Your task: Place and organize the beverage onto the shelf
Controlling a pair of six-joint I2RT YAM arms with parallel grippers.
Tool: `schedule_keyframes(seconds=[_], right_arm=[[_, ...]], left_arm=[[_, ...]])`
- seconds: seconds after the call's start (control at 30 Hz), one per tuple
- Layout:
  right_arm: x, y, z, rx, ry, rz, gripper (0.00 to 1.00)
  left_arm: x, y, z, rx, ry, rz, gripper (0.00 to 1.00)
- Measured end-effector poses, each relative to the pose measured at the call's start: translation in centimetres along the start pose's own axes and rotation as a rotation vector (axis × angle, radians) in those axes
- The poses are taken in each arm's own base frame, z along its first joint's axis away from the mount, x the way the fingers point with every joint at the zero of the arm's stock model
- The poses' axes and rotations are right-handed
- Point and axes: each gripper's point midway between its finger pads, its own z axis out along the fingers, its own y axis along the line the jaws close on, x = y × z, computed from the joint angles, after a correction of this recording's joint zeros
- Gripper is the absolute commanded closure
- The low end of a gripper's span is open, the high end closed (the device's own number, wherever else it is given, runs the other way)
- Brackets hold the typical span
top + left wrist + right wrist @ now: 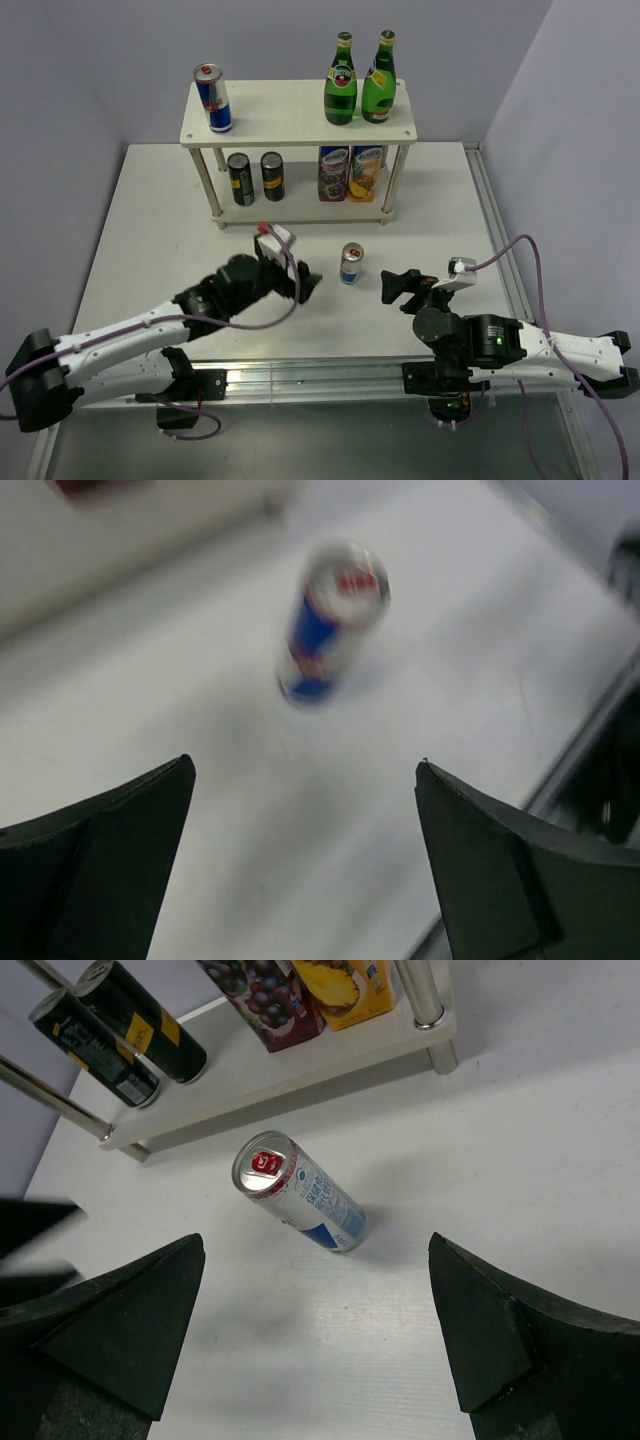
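The shelf (290,118) stands at the back of the table. Its top board carries a blue-and-silver can (213,98) and two green bottles (341,80) (379,78). Two dark cans (240,179) (272,176) stand on its lower board (300,1070). A second blue-and-silver can (351,264) (300,1205) (330,625) stands upright on the table in front of the shelf. My left gripper (308,285) (305,770) is open just left of that can, apart from it. To the can's right my right gripper (390,288) (315,1250) hangs open and holds nothing.
Two juice cartons (333,173) (367,172) stand on the lower board right of the dark cans. A metal rail (320,378) runs along the table's near edge and another (495,240) along its right side. Grey walls close in behind and beside the table.
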Motion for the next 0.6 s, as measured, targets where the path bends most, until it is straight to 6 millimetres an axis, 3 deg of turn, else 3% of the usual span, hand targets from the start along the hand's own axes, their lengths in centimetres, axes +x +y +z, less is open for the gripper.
schedule_keyframes(seconds=[0.07, 0.13, 0.17, 0.4, 0.6], right_arm=[[0.0, 0.0, 0.0, 0.001, 0.001, -0.001, 0.00], [0.0, 0.0, 0.0, 0.001, 0.001, -0.001, 0.00], [0.0, 0.0, 0.0, 0.001, 0.001, -0.001, 0.00], [0.0, 0.0, 0.0, 0.002, -0.001, 0.001, 0.00], [0.1, 0.0, 0.0, 0.005, -0.001, -0.001, 0.00]], left_arm=[[7.0, -1.3, 0.3, 0.087, 0.130, 0.014, 0.02], [11.3, -1.9, 0.3, 0.136, 0.208, 0.014, 0.03], [12.4, -2.0, 0.5, 0.144, 0.224, 0.010, 0.04], [14.3, -4.1, 4.4, 0.167, 0.147, 0.001, 0.04], [14.9, -3.3, 7.6, 0.046, 0.029, 0.015, 0.03]])
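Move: The Red Bull can left standing on the table is the left hand's goal: about 7 cm ahead of that hand, 11 cm to its right and some 16 cm below. Beyond the can, on the lower shelf, the grape juice carton stands roughly 21 cm farther out and 4 cm to the can's left. The pineapple carton is beside it, 3 cm to the can's right. From the right hand the can lies about 12 cm ahead, 9 cm left and 13 cm below. The left hand, empty and open, plunges about 15 cm down towards can height, most of it early and the rest slowly, while drawing back nearly 5 cm and then easing forward again by about 3 to 4 cm. All the while it slides some 8 cm to the right towards the Red Bull can, its wrist swinging about 10 degrees clockwise and tipping slightly down before coming nearly back, so the fingers end almost level, open and aimed forward-right at the can without touching it. ##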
